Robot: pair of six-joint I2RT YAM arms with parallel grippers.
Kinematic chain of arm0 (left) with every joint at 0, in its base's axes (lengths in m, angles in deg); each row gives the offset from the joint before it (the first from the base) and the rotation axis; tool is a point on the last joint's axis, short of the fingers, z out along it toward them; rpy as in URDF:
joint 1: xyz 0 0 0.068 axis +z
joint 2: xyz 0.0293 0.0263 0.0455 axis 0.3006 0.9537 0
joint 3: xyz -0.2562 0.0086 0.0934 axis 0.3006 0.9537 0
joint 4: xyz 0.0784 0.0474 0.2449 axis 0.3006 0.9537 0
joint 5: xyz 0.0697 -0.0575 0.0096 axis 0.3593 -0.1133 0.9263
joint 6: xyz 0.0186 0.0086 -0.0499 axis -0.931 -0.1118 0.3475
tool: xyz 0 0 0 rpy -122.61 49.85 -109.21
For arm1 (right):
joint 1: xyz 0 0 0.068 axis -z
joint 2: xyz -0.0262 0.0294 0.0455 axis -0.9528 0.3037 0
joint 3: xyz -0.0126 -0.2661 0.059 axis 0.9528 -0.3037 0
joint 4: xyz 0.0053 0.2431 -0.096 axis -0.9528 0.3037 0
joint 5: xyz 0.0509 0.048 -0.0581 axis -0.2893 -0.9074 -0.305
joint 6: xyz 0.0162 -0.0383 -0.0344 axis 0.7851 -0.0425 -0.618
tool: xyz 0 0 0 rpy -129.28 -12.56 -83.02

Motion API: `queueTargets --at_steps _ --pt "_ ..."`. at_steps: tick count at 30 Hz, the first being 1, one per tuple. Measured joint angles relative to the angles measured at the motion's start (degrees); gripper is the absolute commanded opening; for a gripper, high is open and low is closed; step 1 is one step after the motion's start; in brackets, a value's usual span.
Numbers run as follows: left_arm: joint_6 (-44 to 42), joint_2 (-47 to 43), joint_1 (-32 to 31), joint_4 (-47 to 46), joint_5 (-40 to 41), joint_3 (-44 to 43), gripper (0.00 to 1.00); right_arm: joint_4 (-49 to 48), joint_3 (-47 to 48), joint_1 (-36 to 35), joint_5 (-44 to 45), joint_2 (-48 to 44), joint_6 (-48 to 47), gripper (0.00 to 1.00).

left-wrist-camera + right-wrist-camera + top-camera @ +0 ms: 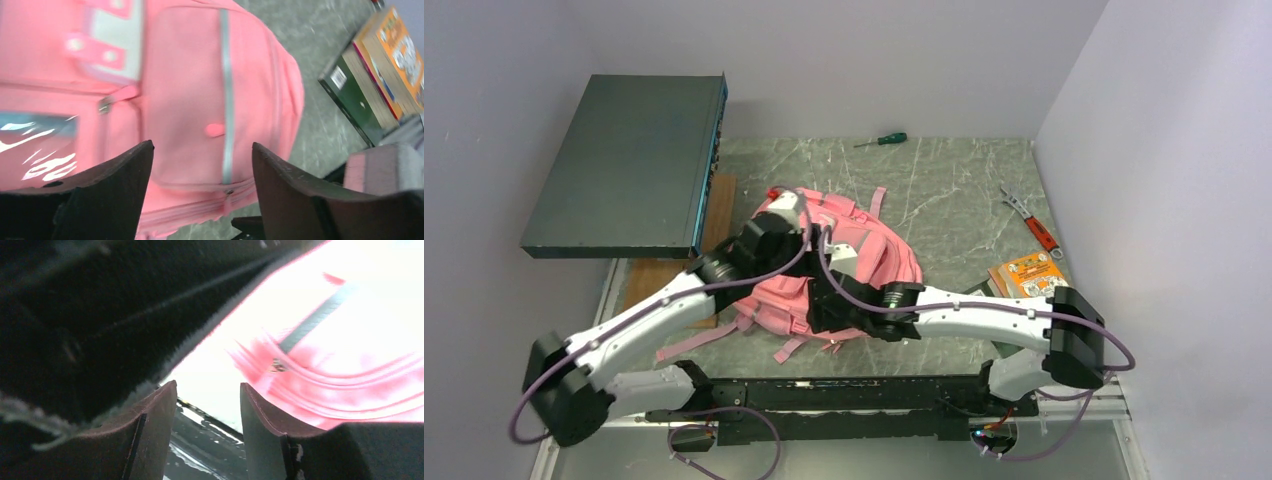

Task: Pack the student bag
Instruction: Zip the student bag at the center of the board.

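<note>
The student bag point(879, 258), a soft pink backpack with grey trim, lies flat in the middle of the table. My left gripper point(796, 212) hovers over its middle. In the left wrist view the left gripper point(200, 146) stands open above a pink front pocket point(190, 100), with nothing between its fingers. My right gripper point(832, 298) is at the bag's near side. The right gripper point(207, 385) is open and empty, with the bag's zipper seam point(280, 365) just beyond its right finger. The bag looks overexposed in that view.
A stack of books point(1026, 277) lies right of the bag, also seen as books point(380, 75) in the left wrist view. A red-handled wrench point(1034, 226) and a green screwdriver point(882, 140) lie further back. A dark flat box point(624, 165) overhangs the left side above a wooden board point(714, 215).
</note>
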Motion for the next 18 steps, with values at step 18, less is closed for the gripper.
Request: queueTargets --at_steps 18 --pt "5.8 -22.9 -0.2 3.5 16.9 16.5 1.0 5.0 9.1 -8.2 5.3 9.9 9.5 0.62"
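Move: The bag's near zipper slider, at the grey strip's lower end, lies about 4 cm back, 4 cm right and 10 cm below the left hand; from the right hand it is some 5 cm ahead, 2 cm right and 5 cm below. The clear window pocket sits about 2 cm ahead, 8 cm left and 8 cm below the left hand. The near strap end is about 1 cm back, 9 cm left and 10 cm below the right hand. The zipper slider is left behind by both empty hands: the left swings about 9 cm left towards the window pocket, turning some 15-20 degrees counter-clockwise and opening its fingers fully, then eases slightly back. The right shifts about 4 cm left and 3 cm back towards the near strap end, its fingers staying half open. ##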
